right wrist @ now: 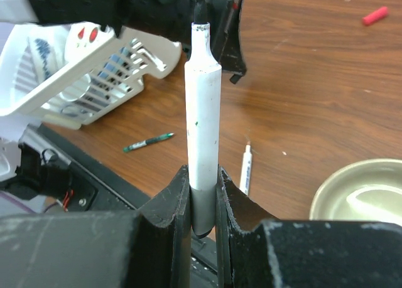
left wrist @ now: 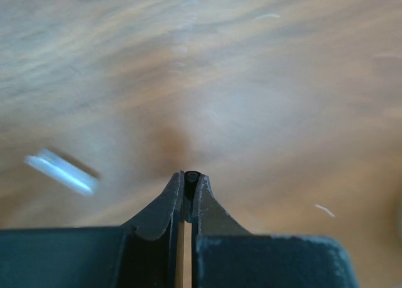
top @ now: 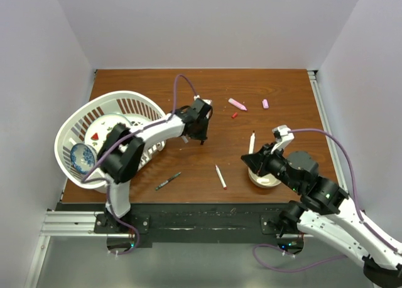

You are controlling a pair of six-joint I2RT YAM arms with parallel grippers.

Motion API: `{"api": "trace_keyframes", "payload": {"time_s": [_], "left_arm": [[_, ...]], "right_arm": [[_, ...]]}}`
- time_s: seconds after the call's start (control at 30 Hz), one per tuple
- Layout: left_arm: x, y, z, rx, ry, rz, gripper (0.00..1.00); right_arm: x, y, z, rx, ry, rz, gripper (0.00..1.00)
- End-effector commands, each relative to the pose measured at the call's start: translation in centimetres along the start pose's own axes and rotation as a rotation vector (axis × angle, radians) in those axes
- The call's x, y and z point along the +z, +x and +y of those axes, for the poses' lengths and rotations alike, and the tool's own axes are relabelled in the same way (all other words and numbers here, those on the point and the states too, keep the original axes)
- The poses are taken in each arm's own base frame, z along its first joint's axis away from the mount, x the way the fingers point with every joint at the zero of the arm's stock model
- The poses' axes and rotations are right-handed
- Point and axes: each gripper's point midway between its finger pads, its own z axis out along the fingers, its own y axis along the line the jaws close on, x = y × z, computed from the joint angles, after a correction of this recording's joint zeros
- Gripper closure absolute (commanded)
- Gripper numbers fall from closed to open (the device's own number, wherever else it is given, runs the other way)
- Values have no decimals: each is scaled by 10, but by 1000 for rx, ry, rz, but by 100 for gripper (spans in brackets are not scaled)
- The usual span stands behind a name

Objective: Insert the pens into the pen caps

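Observation:
My left gripper [left wrist: 191, 177] is shut on a small black pen cap [left wrist: 191, 175], held just above the wooden table; from above, this gripper [top: 202, 141] hangs at mid-table. My right gripper [right wrist: 203, 182] is shut on a white pen [right wrist: 202, 112], which stands upright with its dark tip up. In the top view that pen [top: 252, 142] rises from the right gripper [top: 255, 157]. Another white pen [top: 220, 176] and a thin dark pen [top: 168, 181] lie near the front. A pink pen [top: 237, 104], a red cap [top: 234, 115] and a pale pink cap [top: 265, 103] lie farther back.
A white basket [top: 135, 101] holding dishes leans at the left. A pale bowl [top: 264, 182] sits under my right arm, also seen in the right wrist view as the bowl [right wrist: 326, 191]. A blurred white object [left wrist: 61, 172] lies left of my left gripper.

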Motion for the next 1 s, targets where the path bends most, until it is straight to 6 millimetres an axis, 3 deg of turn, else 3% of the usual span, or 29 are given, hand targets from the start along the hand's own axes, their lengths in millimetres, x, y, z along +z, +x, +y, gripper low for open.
{"api": "trace_keyframes", "payload": {"time_s": [0.0, 0.07, 0.1, 0.17, 0.2, 0.4, 0.5, 0.53, 0.6, 0.97], "left_arm": [[-104, -55, -69, -80, 429, -276, 100], [-123, -60, -75, -108, 508, -344, 100], [-149, -65, -82, -109, 573, -390, 100], [-168, -69, -87, -146, 654, -464, 100], [-189, -72, -89, -156, 700, -507, 100], [-238, -75, -93, -236, 868, -629, 100], [-255, -73, -94, -272, 936, -662, 100], [-252, -68, -92, -300, 944, -648, 100], [-268, -72, -90, -316, 988, -709, 100], [-291, -73, -87, -352, 1088, -800, 100]], "right_arm": [[13, -5, 33, -33, -175, -23, 100], [20, 0, 41, -25, -222, -15, 100], [26, 4, 43, -24, -231, 0, 100], [32, 4, 51, -9, -269, -3, 100], [35, 6, 52, -3, -273, 4, 100], [60, 23, 62, 23, -313, 75, 100], [71, 24, 67, 49, -330, 70, 100], [72, 23, 69, 53, -335, 66, 100], [74, 21, 74, 67, -358, 59, 100], [78, 26, 82, 103, -408, 72, 100]]}}
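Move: The left fingers hold a black cap close over the table; the black tip of the white pen gripped in the right hand is roughly 14 cm back, 15 cm right and 27 cm above that hand, and a clear cap lies 7 cm left, 4 cm ahead and 4 cm below. From the right hand, the black cap is about 18 cm ahead, 14 cm left and 20 cm down; a loose pen lies 7 cm ahead, 6 left and 23 below, the bowl 6 ahead, 11 right and 20 below. Up steeply, some 26 cm, the left hand lifts the pinched black cap away from the table, drawing back about 8 cm and swinging its fingers from pointing down to nearly level towards the right. Meanwhile the right hand, still gripping the upright pen, slides about 11 cm left towards the cap, dipping before it rises slightly, and turns some 20 degrees, mainly counter-clockwise. ##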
